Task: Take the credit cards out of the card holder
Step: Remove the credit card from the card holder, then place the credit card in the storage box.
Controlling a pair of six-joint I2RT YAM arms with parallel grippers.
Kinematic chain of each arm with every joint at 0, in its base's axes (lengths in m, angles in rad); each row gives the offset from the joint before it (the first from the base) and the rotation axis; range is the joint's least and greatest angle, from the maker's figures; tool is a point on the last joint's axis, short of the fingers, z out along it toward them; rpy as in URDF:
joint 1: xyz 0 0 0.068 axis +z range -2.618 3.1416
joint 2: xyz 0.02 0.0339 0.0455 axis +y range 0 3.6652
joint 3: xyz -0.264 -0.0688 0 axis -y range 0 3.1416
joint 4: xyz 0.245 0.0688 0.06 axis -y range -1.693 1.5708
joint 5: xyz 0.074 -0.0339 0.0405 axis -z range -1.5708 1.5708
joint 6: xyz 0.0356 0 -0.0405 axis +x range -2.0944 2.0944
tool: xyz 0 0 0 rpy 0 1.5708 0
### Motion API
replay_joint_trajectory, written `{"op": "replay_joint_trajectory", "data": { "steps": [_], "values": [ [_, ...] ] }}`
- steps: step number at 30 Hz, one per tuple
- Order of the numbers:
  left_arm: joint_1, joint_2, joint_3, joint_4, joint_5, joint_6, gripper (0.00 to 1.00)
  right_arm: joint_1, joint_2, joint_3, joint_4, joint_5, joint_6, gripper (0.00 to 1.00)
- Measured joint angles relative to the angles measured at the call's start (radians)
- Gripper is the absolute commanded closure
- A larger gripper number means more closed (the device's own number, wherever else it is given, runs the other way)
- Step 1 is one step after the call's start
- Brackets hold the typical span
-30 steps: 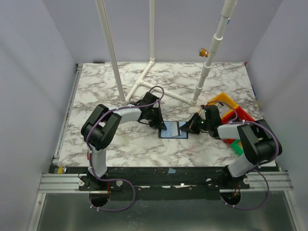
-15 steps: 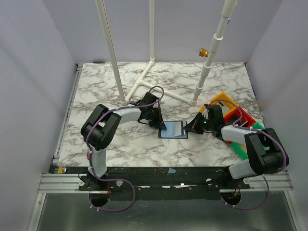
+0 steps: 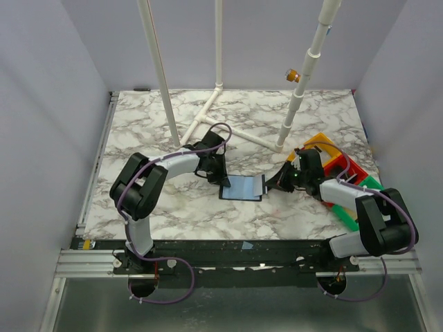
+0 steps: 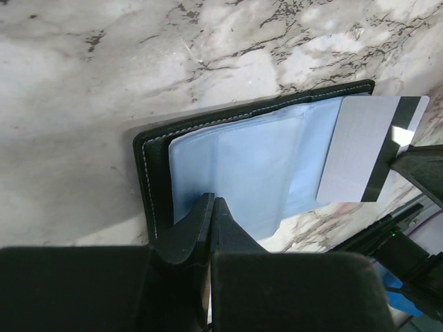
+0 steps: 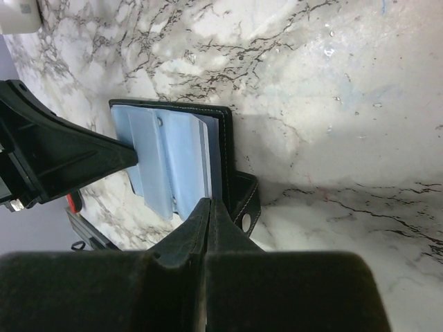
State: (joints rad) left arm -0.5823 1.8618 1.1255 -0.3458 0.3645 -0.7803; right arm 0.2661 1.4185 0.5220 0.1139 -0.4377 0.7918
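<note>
The card holder (image 3: 239, 188) lies open on the marble, black outside (image 4: 156, 173) and pale blue inside. My left gripper (image 3: 223, 182) is shut, its tips (image 4: 211, 202) on the near edge of the blue lining at the holder's left side. A pale grey credit card (image 4: 360, 149) with a black stripe sticks out of the holder's right end. My right gripper (image 3: 268, 184) is shut (image 5: 210, 203) on that card, which I see edge-on (image 5: 206, 159) in the right wrist view. The holder's snap tab (image 5: 243, 204) lies beside the right fingertips.
Yellow (image 3: 320, 143), red (image 3: 346, 166) and green (image 3: 346, 211) bins stand at the right, under the right arm. A white pipe frame (image 3: 208, 114) lies on the table behind the holder, with upright pipes (image 3: 304, 76) rising from it.
The left gripper has slid left with the card holder, and the grey card now sticks farther out at the right. The right arm's elbow swung outward.
</note>
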Motion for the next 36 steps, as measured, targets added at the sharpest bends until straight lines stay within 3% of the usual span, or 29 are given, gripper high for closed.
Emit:
{"op": "replay_joint_trajectory", "data": {
  "steps": [5,9,17,20,36],
  "values": [
    [0.0,-0.03,0.027,-0.058,-0.025,0.018,1.0,0.0,-0.011,0.016,-0.012,-0.005,0.0,0.99],
    [0.0,-0.064,0.051,-0.08,-0.038,0.028,0.86,0.0,-0.034,0.034,-0.034,-0.007,0.0,0.99],
    [0.0,-0.158,0.077,-0.114,-0.055,0.04,0.22,0.0,-0.081,0.064,-0.067,-0.014,0.0,0.99],
    [0.0,-0.188,0.077,-0.121,-0.061,0.048,0.04,0.0,-0.094,0.068,-0.085,-0.014,0.0,0.99],
    [0.0,-0.277,0.076,-0.154,-0.072,0.082,0.01,-0.003,-0.206,0.148,-0.254,0.058,0.002,0.99]
  ]
}}
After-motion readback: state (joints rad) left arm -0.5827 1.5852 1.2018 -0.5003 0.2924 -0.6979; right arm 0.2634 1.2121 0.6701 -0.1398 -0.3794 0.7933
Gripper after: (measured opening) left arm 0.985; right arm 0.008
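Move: The credit card is pinched in the right fingers along its right-hand edge, its middle about 3 cm left and 1 cm ahead of that hand. From there the card holder's middle is some 9 cm left, 1 cm back and 3 cm down; the yellow box sits roughly 18 cm right and 11 cm ahead. For the left hand, the card is about 11 cm right, level fore and aft, and the card holder's middle 5 cm right, barely below it. The credit card goes up, still pinched in the closed right fingers, which carry it about 7.5 cm almost straight up, away from the open card holder. Meanwhile the left hand comes off the holder's left page, rising some 11 cm; its closed fingers spread wide on the way up, and its tips swing forward about 15 degrees. ##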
